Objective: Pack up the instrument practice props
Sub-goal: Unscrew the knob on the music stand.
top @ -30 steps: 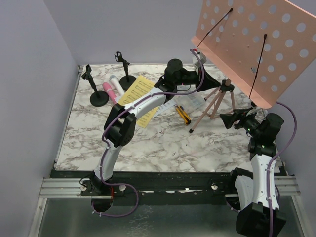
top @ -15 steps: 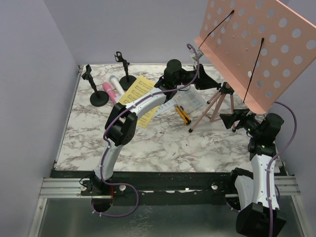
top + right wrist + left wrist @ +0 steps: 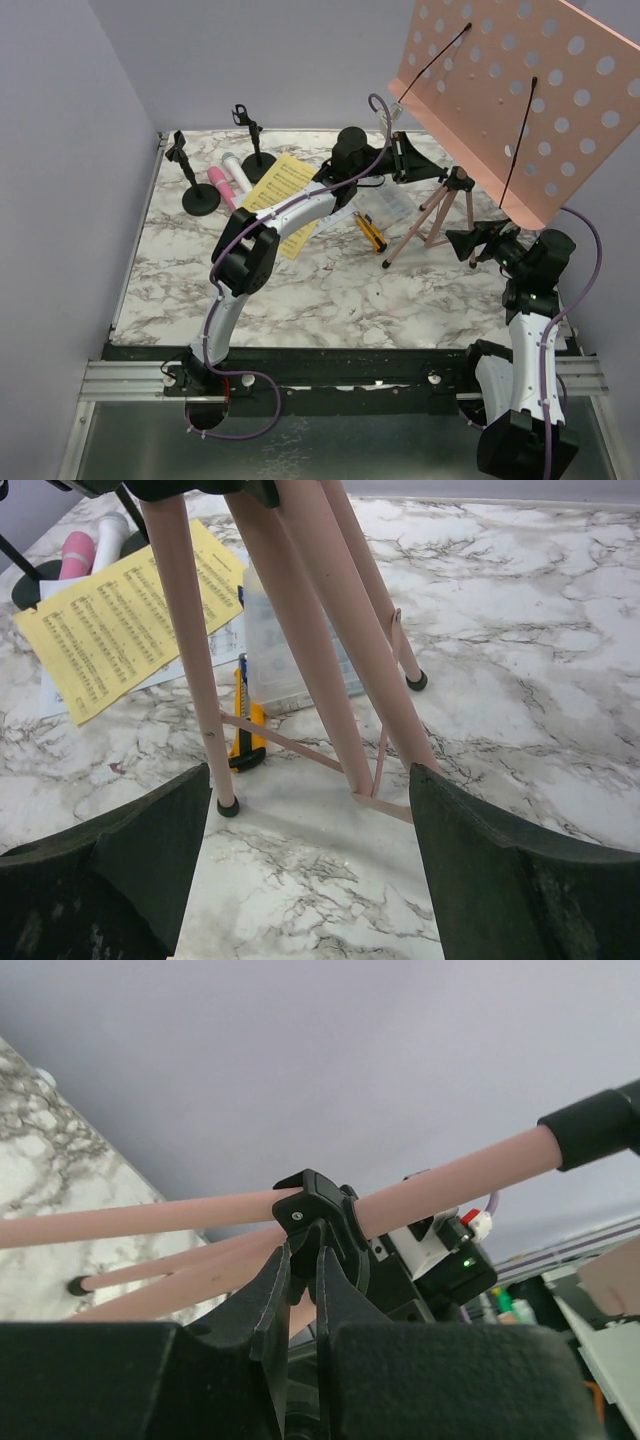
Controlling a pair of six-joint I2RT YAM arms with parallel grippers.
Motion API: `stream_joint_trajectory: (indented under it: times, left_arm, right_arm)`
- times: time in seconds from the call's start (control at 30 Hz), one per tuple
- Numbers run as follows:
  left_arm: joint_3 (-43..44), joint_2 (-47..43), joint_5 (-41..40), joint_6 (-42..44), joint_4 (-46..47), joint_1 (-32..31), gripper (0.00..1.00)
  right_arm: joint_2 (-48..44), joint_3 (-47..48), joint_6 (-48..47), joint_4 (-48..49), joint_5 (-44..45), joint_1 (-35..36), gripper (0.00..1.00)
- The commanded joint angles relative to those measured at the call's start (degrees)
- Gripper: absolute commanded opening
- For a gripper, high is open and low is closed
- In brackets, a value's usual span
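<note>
The pink perforated music rack [image 3: 520, 90] stands on its tripod legs [image 3: 425, 225] at the back right of the table. My left gripper [image 3: 408, 160] reaches it from the left. In the left wrist view this gripper [image 3: 303, 1255] is shut on the rack's black collar [image 3: 320, 1205], which sits around a pink tube [image 3: 450, 1175]. My right gripper [image 3: 465, 242] is open, low beside the legs; its wide-apart fingers frame the legs [image 3: 305, 640]. The pink microphone [image 3: 219, 186], the white microphone [image 3: 232, 165], two black mic holders [image 3: 200, 195] [image 3: 257, 160] and the yellow sheet music [image 3: 280, 195] lie at the back left.
A yellow-and-black utility knife [image 3: 371, 231] lies just left of the tripod feet, and a clear plastic box [image 3: 390, 205] lies behind it. Both show under the legs in the right wrist view, knife [image 3: 247, 720] and box [image 3: 275, 650]. Walls close the left and back sides.
The left gripper's jaws have closed on the rack's collar. The rack's board and the tripod have barely moved. The right arm has barely moved.
</note>
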Motion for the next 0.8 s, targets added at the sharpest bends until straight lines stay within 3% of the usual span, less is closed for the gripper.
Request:
stream_joint_trajectory:
  times: [0.0,0.2,0.5,0.6,0.77]
  left_arm:
    - [-0.54,-2.45,-3.54,-9.50,2.03,0.02,0.05]
    - [-2.30,-4.20,-5.44,-10.48,2.07,-0.05,0.24]
    - [-10.65,-9.54,-9.83,-5.97,4.51,1.04,0.41]
    - [-15.50,-11.86,-11.05,-2.13,5.61,1.59,0.51]
    - [-24.30,-15.77,-11.12,6.82,13.08,2.06,0.79]
  right_arm:
    - [-0.46,0.78,-0.12,-0.14,0.58,-0.54,0.84]
    - [-0.46,0.73,-0.09,-0.14,0.60,-0.71,0.84]
    - [-0.63,0.68,-0.16,-0.18,0.62,-0.80,0.84]
    - [-0.63,0.72,-0.16,-0.18,0.54,-0.90,0.84]
    - [-0.56,0.62,-0.15,-0.18,0.24,-0.93,0.84]
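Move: The left hand already has the knob pinched between its fingertips, level with the hand point, with the music stand's collar about 3 cm to the right and 1 cm back. Some 30 cm below, the parts box lies about 5 cm ahead and 8 cm to the left, and the yellow knife about 11 cm left and 2 cm back. From the idle right hand the knob is roughly 8 cm ahead, 7 cm left and 9 cm above. Counter-clockwise, looking along its fingers at the knob, the left wrist rolls a last 10 degrees or so while nearly in place, still gripping. The fingers then open to well over half, letting go of the knob, and the hand backs off about 4 cm to the left, away from the stand's collar, swinging some 10 degrees counter-clockwise as seen from above. ##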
